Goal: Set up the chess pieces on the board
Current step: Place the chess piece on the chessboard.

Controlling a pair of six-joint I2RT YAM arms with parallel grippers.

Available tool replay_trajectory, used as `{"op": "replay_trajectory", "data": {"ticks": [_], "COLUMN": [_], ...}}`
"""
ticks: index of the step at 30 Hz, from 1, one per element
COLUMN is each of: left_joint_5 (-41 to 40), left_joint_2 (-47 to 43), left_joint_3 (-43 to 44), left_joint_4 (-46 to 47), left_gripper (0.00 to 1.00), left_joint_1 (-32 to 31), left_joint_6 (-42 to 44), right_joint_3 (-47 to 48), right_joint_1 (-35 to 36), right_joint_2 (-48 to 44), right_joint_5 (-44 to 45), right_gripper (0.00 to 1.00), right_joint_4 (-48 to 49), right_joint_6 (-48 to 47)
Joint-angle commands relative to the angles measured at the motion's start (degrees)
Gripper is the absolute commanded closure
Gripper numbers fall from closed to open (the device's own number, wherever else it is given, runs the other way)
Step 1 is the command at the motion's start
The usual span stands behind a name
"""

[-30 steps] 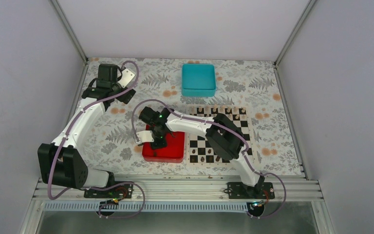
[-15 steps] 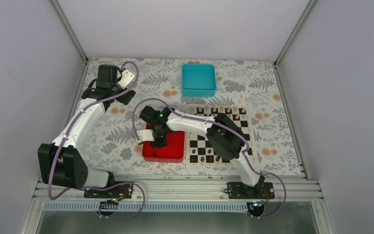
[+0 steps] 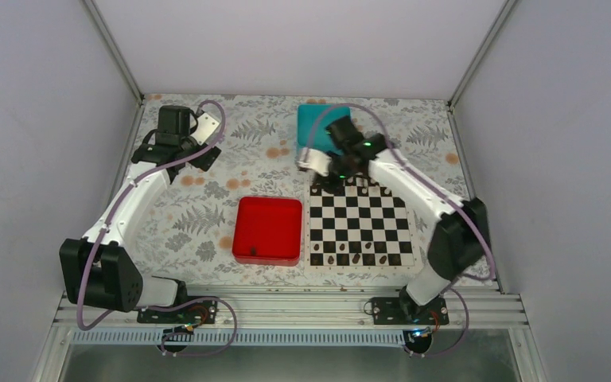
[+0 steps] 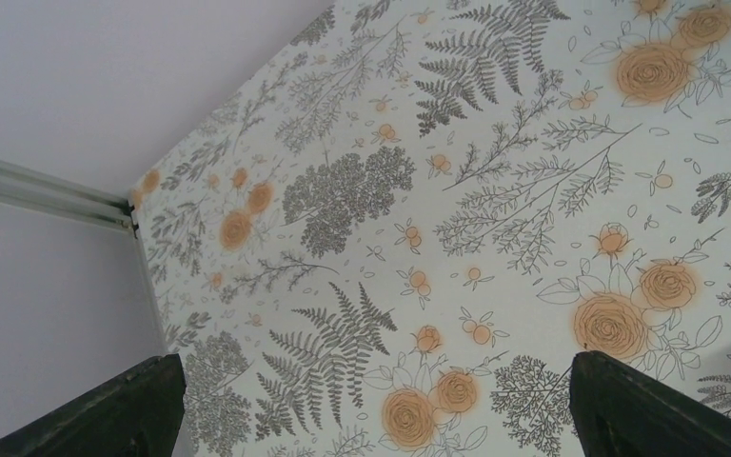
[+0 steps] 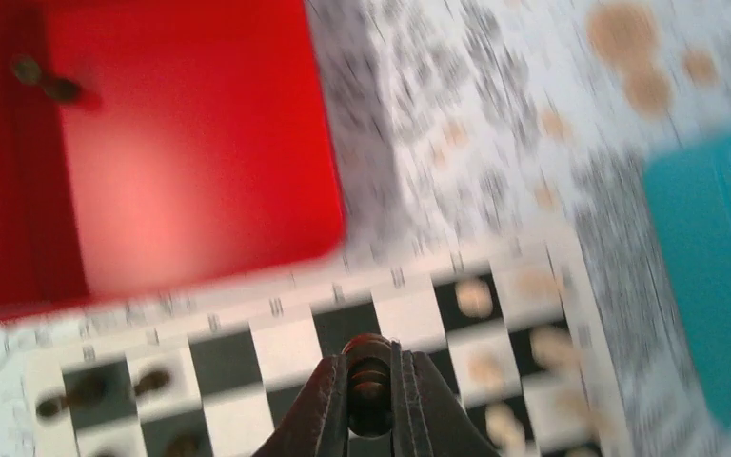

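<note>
My right gripper (image 5: 371,357) is shut on a small dark brown chess piece (image 5: 369,383), held above the board (image 5: 286,347). The top view shows this gripper (image 3: 328,183) over the far left edge of the board (image 3: 359,223), beside the teal box. Several dark chess pieces (image 3: 356,259) stand on the board's near rows. Pale pieces (image 5: 476,297) sit on its far rows. One dark piece lies in a corner of the red tray. My left gripper (image 4: 371,419) is open and holds nothing above the floral cloth at the far left (image 3: 173,155).
The red tray (image 3: 268,229) lies just left of the board. The teal box (image 3: 318,119) stands behind the board, partly hidden by my right arm. Grey walls and metal rails close in the table on three sides.
My right gripper shut on a dark piece in the red tray, then swung right and away to the board's far left edge. The left arm has stayed still.
</note>
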Motion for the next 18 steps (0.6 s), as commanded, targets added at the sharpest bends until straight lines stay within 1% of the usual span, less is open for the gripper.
{"op": "replay_trajectory", "data": {"ticks": [1,2,7,12,15,18], "left_joint_5": [1.0,1.1,1.6,2.1,2.5,2.8], "left_joint_2": [-2.0,-2.2,-2.8,-3.4,-4.4,-5.2], "left_joint_3": [-0.1,-0.1,-0.2,0.0,-0.5,-1.0], "left_joint_4": [0.2,0.2,0.2,-0.3,-0.1,0.0], "left_gripper": [0.0,0.0,0.0,0.0,0.0,0.0], "left_joint_1": [0.4,0.3,0.3,0.3,0.3,0.3], "left_joint_6": [-1.1,-1.2,-1.5,-1.8,-1.9,-1.9], "right_joint_3": [-11.0,-14.0,-26.6,-35.6,-39.5,-42.3], "right_joint_1": [-8.1,-11.2,-21.6,-31.3,-35.5,-37.1], "right_joint_2": [-9.3,-11.6,-22.1,-29.6,-31.8,-32.4], "right_joint_5": [0.5,1.0,2.4,3.5,4.1,4.5], "right_gripper": [0.96,0.96,0.96,0.96,0.96,0.96], "right_joint_4": [-2.6,-2.7,-4.0,-4.4,-4.3,-4.1], "right_joint_6": [-0.1,-0.5,-4.3,-9.3,-12.3,-14.0]}}
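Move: The right hand already holds a dark chess piece above the board's left edge. The empty second-row squares it is bound for, near the near right corner, lie some 23 cm to its right, 13 cm nearer the base and 14 cm below. The last dark pawn of that row stands about 4 cm to the left of that spot, and a back-row piece about 4 cm closer to the base than it. From the left hand the spot is roughly 53 cm right, 24 cm back and 20 cm down. Keeping the dark piece pinched, the right hand sweeps fast to the right across the board, about 23 cm from its left edge towards the open squares beside the last dark pawn, at first almost straight sideways and level. It then also draws back and sinks, some 8 cm each, while the wrist turns clockwise by nearly 30 degrees, and it is slowing but still travelling, with the piece held clear above the board. ##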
